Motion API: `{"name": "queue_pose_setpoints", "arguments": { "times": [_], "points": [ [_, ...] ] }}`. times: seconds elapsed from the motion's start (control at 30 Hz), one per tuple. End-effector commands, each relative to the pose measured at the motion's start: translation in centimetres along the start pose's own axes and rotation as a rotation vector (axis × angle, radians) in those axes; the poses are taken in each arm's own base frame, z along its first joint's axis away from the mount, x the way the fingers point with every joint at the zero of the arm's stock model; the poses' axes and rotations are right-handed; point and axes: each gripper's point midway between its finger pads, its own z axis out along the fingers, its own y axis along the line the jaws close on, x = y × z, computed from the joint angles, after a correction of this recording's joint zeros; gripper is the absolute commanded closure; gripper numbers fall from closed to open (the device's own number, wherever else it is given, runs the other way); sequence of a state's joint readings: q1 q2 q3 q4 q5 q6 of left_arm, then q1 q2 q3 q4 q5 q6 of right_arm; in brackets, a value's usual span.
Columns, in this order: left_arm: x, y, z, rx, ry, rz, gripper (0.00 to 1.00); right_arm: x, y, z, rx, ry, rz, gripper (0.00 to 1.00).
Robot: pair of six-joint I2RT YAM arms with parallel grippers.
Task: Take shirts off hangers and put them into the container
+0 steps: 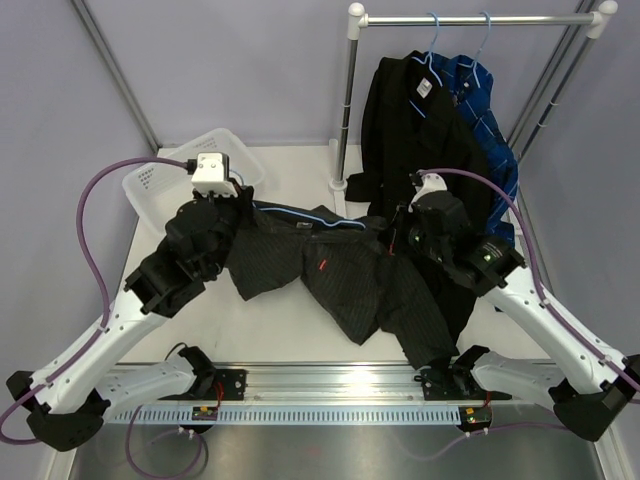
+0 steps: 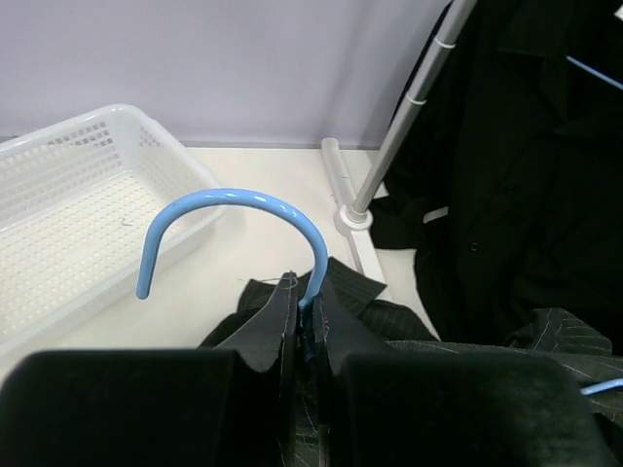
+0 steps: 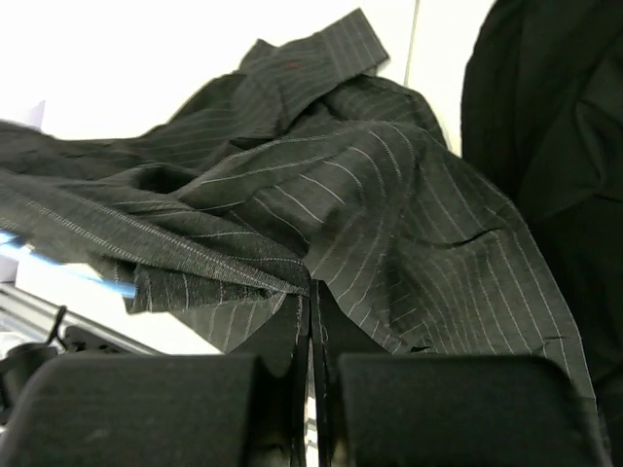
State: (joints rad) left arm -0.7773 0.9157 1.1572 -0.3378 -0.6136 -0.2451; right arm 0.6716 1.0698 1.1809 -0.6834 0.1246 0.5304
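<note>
The charcoal pinstriped shirt hangs spread between my two grippers above the table, still on its light-blue hanger. My left gripper is shut on the hanger's neck just below the hook, with the collar bunched under the fingers. My right gripper is shut on a fold of the pinstriped shirt. A short piece of the blue hanger shows under the cloth. The white container sits at the back left, behind my left gripper. A black shirt and a blue checked shirt hang on hangers from the rail.
The silver rail and its upright pole stand at the back right, with the pole's foot on the table close to my left gripper. The container's rim lies left of the hook. The black shirt drapes beside my right gripper.
</note>
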Motion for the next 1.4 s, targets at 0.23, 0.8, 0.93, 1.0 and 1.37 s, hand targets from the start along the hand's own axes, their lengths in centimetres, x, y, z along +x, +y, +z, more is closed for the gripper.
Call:
{"name": "queue_pose_setpoints", "arguments": {
  "times": [0.23, 0.8, 0.93, 1.0, 1.37],
  "points": [
    [-7.9, -4.5, -1.1, 0.231, -0.149, -0.331, 1.0, 4.7, -3.0, 3.7, 0.007, 0.089, -0.018, 1.0],
    [-4.7, -5.5, 0.9, 0.249, -0.075, -0.202, 1.0, -0.4, -6.0, -5.0, 0.164, -0.065, -0.223, 0.19],
    [-3.3, -5.7, 1.8, 0.246, -0.042, -0.164, 1.0, -2.5, -5.9, -9.4, 0.18, -0.104, -0.266, 0.17],
    [-2.5, -5.8, 2.2, 0.242, -0.021, -0.146, 1.0, -4.3, -5.0, -11.5, 0.147, -0.158, -0.296, 0.16],
    [0.0, -9.2, 3.1, 0.389, 0.076, -0.076, 1.0, -4.8, 5.7, -9.8, -0.39, -0.061, -0.54, 0.15]
  ]
}}
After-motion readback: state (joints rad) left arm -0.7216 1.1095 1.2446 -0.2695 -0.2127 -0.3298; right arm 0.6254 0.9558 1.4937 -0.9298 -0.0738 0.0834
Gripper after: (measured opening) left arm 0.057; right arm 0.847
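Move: The left hand grips the hanger's hook; the hanger's far end, still at the shirt, lies about 24 cm to its right, 5 cm back and 8 cm below, and the container some 14 cm left, 10 cm ahead and 22 cm down. From the right hand, which pinches the shirt's edge, the shirt on the table centres some 9 cm left, 5 cm back and 13 cm down; the hanging black shirt stands roughly 10 cm right and 14 cm ahead, 10 cm above. Right hand lowers its shirt edge 10 cm, opens, rises 20 cm; left carries the hanger 9 cm right. ##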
